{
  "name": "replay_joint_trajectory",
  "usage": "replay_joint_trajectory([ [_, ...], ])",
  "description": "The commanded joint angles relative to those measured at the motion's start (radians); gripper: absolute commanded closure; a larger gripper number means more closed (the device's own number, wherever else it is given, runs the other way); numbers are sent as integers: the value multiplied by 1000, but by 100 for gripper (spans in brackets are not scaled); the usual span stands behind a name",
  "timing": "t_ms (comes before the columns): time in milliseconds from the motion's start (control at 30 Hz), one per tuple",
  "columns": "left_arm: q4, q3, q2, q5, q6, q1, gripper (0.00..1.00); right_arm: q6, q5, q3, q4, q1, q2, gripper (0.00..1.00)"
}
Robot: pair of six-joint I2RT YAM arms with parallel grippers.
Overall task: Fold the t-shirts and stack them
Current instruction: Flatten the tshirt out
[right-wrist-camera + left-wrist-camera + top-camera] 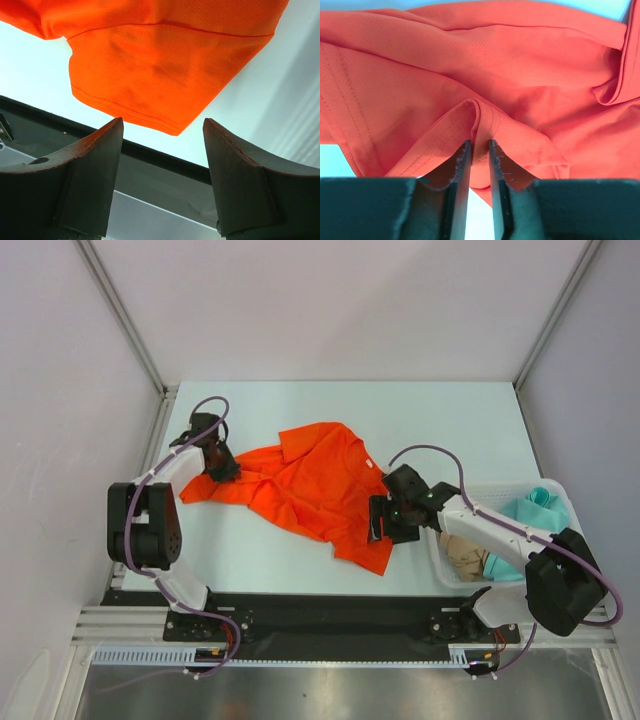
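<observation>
The orange-red t-shirt [310, 485] lies crumpled across the middle of the white table. My left gripper [222, 468] is at the shirt's left end. In the left wrist view the gripper [480, 145] has its jaws close together, pinching a raised fold of the orange cloth [495, 75]. My right gripper [378, 520] is at the shirt's lower right corner. In the right wrist view it [162, 127] stands open and empty, with the hem corner of the shirt [165, 65] just beyond its fingertips. A teal-green t-shirt [535, 508] and a beige-tan t-shirt [468, 558] lie in the basket.
A white mesh basket [437, 558] stands at the table's right near corner, under the right arm. The black front rail [165, 175] runs along the near edge, close to the right gripper. White walls enclose the table on three sides.
</observation>
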Motion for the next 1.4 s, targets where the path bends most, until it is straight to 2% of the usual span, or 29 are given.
replay_joint_trajectory([
  [0, 6, 22, 5, 6, 0, 11, 78, 20, 20, -17, -12, -2, -26, 30],
  [33, 0, 23, 6, 6, 3, 11, 81, 20, 18, -17, -13, -4, -28, 30],
  [67, -2, 23, 5, 6, 3, 13, 90, 20, 18, -17, -15, -4, -29, 30],
  [133, -11, 19, -4, 5, 4, 11, 100, 26, 27, -20, -35, -4, -29, 30],
  [233, -25, 4, -56, -10, 4, 11, 100, 32, 23, -44, -39, 1, -50, 29],
  [467, -106, -122, -315, -27, -16, 11, 100, 56, -2, -156, -7, 74, -95, 29],
  [667, -124, -282, -533, -21, -49, 5, 100, 83, 21, -187, 62, 105, -55, 42],
  [733, -138, -303, -584, -26, -48, 5, 100, 90, 75, -166, 51, 106, -23, 43],
  [867, -172, -320, -613, -26, -36, 2, 100, 121, 75, -161, 74, 106, 9, 50],
  [1100, -164, -332, -632, -17, -43, -13, 100, 211, 112, -144, 62, 111, 11, 55],
  [1167, -161, -339, -633, -20, -45, -15, 100, 245, 139, -143, 56, 113, 12, 60],
  [1367, -167, -348, -648, -24, -48, -16, 100, 296, 132, -142, 27, 125, 45, 61],
])
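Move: Between the left fingertips stands a raised fold of the orange t-shirt. The middle of the shirt's body lies about 20 cm to that hand's right and level with it, and the far sleeve some 15 cm right and 9 cm ahead. For the right hand, the shirt's near right corner lies about 6 cm back, 1 cm to its right and 6 cm below; the basket's middle stands roughly 27 cm to its right and 2 cm ahead. Pinching the fold shut between its tips, the left hand then draws the cloth about 12 cm back towards the base while lifting it some 5 cm, easing to a stop with the grip kept. Meanwhile the right hand swings back and down about 6 cm, drifting slightly right, comes forward a little, and partly closes its fingers astride the edge by the near right corner, turning slightly clockwise. ##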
